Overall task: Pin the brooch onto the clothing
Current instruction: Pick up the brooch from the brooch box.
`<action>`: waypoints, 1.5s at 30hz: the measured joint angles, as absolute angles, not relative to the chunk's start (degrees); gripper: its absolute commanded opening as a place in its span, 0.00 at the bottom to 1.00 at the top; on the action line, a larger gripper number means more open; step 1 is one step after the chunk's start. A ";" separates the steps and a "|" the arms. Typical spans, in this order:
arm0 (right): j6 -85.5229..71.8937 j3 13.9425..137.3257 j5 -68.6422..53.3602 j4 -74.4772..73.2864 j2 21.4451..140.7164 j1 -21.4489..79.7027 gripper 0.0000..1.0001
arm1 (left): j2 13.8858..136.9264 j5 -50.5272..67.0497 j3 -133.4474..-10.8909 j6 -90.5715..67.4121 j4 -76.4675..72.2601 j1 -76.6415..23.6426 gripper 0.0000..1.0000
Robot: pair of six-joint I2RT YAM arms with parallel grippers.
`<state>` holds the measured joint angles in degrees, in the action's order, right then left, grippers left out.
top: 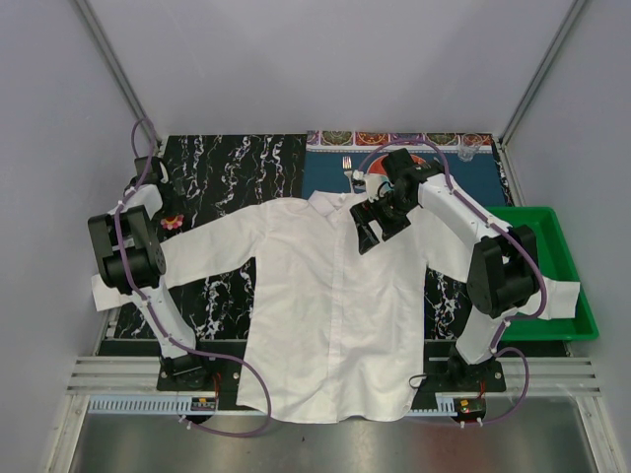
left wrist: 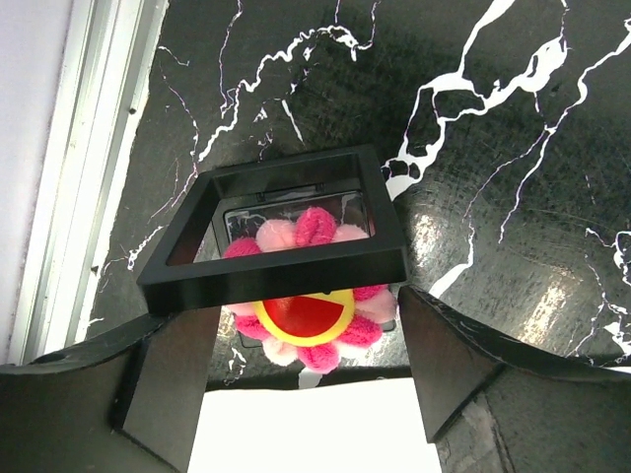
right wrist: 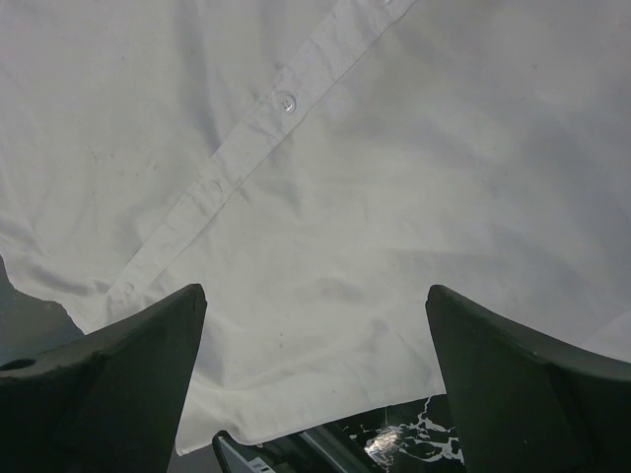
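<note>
The brooch (left wrist: 308, 320), a pink flower with a yellow-rimmed red centre, lies in a small black frame box (left wrist: 286, 264) whose near edge stands raised over it. My left gripper (left wrist: 301, 310) is open, one finger on either side of the brooch and nothing held. Seen from above, the brooch (top: 174, 221) sits at the left gripper (top: 164, 213) beside the shirt's sleeve. The clothing (top: 335, 296), a white button-front shirt, lies spread flat. My right gripper (top: 370, 233) hovers open over its chest near the button placket (right wrist: 246, 138), with its fingers (right wrist: 148, 345) wide apart.
A black marbled mat (top: 227, 163) lies under the shirt. A green bin (top: 564, 258) stands at the right edge. A red-and-teal plate (top: 426, 164) and a fork (top: 347, 169) sit behind the collar. Metal rails (top: 325, 379) run along the near edge.
</note>
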<state>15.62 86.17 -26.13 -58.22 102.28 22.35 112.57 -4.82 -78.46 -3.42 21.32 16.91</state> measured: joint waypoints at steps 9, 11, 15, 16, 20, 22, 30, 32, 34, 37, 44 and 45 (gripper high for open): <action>15.64 86.17 -26.11 -58.22 102.28 22.35 1.00 | 112.62 -4.82 -78.78 -3.18 21.39 16.91 0.63; 15.64 86.17 -26.09 -58.24 102.28 22.35 1.00 | 112.62 -4.82 -78.78 -3.09 21.41 16.91 0.61; 15.66 86.17 -26.09 -58.24 102.28 22.35 1.00 | 112.62 -4.84 -78.78 -3.03 21.43 16.91 0.68; 15.66 86.17 -26.11 -58.24 102.28 22.35 1.00 | 112.62 -4.82 -78.78 -3.05 21.45 16.91 0.69; 15.77 86.17 -26.09 -58.24 102.28 22.35 1.00 | 112.64 -4.86 -78.78 -3.01 21.91 16.91 0.73; 15.81 86.17 -26.09 -58.24 102.28 22.35 1.00 | 112.71 -4.89 -78.96 -3.01 22.55 16.91 0.74; 15.86 86.17 -26.09 -58.30 102.28 22.35 1.00 | 113.78 -5.28 -79.79 -2.96 23.59 16.91 0.69; 15.86 86.17 -26.06 -58.30 102.28 22.35 1.00 | 113.80 -5.45 -79.90 -2.90 24.12 16.91 0.63; 15.88 86.17 -26.04 -58.35 102.28 22.35 1.00 | 113.93 -5.72 -80.16 -2.87 24.34 16.91 0.61; 15.88 86.17 -26.04 -58.37 102.28 22.35 0.99 | 114.08 -6.07 -80.34 -2.81 24.36 16.91 0.55; 16.01 86.17 -26.09 -58.37 102.28 22.35 0.99 | 114.06 -6.72 -80.34 -2.26 24.34 16.91 0.40; 16.03 86.17 -26.09 -58.37 102.28 22.35 1.00 | 113.97 -6.76 -80.34 -2.11 24.34 16.91 0.37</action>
<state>16.03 86.17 -26.09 -58.37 102.28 22.35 113.97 -6.76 -80.34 -2.11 24.34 16.91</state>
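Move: The brooch lies almost directly under the left hand's open fingers, about 1 cm ahead and 2 cm below, in its opened box. The box's raised black-framed lid stands about 4 cm ahead of the hand, 1 cm to its left and 1 cm above. The shirt sleeve is some 9 cm back, and the metal rail 10 cm to the left. From the right hand, the brooch is roughly 48 cm left, 14 cm ahead and 10 cm lower. Almost in place over the box, the left hand narrows its fingers a little and reopens them. It then eases down and back by about half a centimetre each, tipping slightly steeper and edging about as far left, and closes its fingers from three quarters open to about half, bringing the tips in against the flower's petals from both sides. ##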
